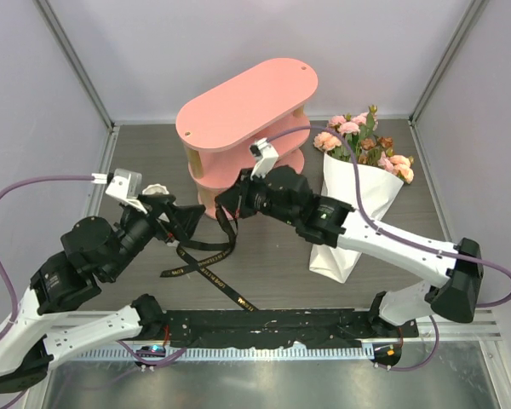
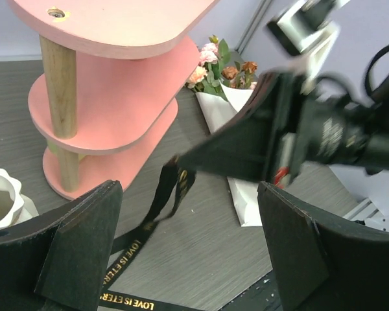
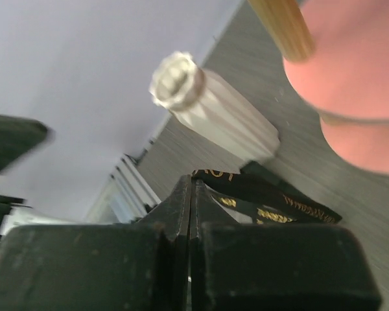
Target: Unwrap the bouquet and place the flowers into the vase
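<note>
The bouquet (image 1: 355, 209) lies at the right in its white paper cone, with the pink and peach flowers (image 1: 364, 141) at its far end. A black ribbon (image 1: 206, 258) with gold lettering trails loose over the table. Its upper end hangs from my right gripper (image 1: 227, 204), which is shut on it in front of the pink shelf. The pinched ribbon (image 3: 262, 202) comes out beside the gripper's tip (image 3: 192, 186). My left gripper (image 1: 186, 223) is open just left of the ribbon, its fingers (image 2: 84, 249) wide apart towards it. The white ribbed vase (image 1: 156, 189) stands behind the left gripper.
A pink oval three-tier shelf (image 1: 247, 102) on wooden posts stands at the back centre, close behind both grippers. The right arm (image 1: 383, 243) crosses over the paper cone. A black rail (image 1: 272, 328) runs along the near edge.
</note>
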### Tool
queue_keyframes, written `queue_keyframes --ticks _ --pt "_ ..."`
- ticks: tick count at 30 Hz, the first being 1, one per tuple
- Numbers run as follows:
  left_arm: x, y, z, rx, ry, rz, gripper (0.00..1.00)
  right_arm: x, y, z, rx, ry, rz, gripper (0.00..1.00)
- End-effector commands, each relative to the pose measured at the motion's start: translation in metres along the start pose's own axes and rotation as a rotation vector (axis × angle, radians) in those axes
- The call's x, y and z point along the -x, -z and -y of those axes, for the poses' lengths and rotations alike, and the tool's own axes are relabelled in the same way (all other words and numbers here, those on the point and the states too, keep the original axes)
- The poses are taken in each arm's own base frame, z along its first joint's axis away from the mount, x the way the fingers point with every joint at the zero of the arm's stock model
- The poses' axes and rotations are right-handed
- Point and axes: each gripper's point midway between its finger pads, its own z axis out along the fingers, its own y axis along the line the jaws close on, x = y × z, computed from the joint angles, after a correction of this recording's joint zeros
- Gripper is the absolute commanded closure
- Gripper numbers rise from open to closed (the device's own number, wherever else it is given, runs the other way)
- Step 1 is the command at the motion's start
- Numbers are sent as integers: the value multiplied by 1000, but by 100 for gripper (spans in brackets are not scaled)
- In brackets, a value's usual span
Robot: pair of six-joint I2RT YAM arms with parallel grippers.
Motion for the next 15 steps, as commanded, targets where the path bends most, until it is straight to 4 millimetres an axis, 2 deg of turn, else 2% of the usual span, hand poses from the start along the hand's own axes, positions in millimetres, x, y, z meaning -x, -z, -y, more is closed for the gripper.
queue_keyframes --ticks 1,2,3,5,6,8,9,10,12,13,14,15 --pt "8 -11 -2 39 -5 34 11 -41 -23 27 -24 2 -44 99" --pt "9 -11 -2 44 -1 38 10 -47 -32 26 -8 -9 -51 99" --pt "9 -12 -2 46 0 38 10 -68 -44 32 -6 -32 -106 99" --pt "10 -12 -2 50 4 45 10 -83 -58 31 12 -55 -127 99" --pt "10 -13 -3 51 5 46 11 -103 -69 30 24 -66 -182 99" --pt "12 -12 -4 54 8 54 10 -119 -77 27 38 -81 -234 99" --pt "11 -12 -5 61 5 50 11 -132 -85 35 22 -89 -268 97" --pt "11 -12 -5 62 4 52 10 -141 -84 40 5 -82 -303 90" --pt "8 -13 -6 64 2 46 10 -146 -85 55 -52 -52 -319 76" --pt "6 -15 -6 67 0 43 10 -147 -76 70 -109 -20 -340 60" --pt "4 -16 -6 69 -1 38 10 -137 -73 83 -168 5 -295 53" --pt "0 -19 -5 67 -2 31 10 -140 -64 99 -214 28 -295 45"
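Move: The right hand, shut on the raised end of the black ribbon, is going to the ribbon pile, about 5 cm back, 8 cm to its left and some 29 cm below. The vase stands roughly 15 cm to this hand's left and 1 cm ahead, its middle 19 cm lower. The pink shelf's middle is about 17 cm ahead, 4 cm right and 16 cm below. From the left hand, the pile lies level front to back, 2 cm right, about 33 cm down. Still pinching the ribbon's end, the right hand lowers it quickly, a bit over 20 cm, towards the ribbon pile beside the vase, drifting about 5 cm left on the way. The wrist tips the fingers down by some 25 degrees, and near the bottom they spread from shut to a little under half open to release the ribbon. ##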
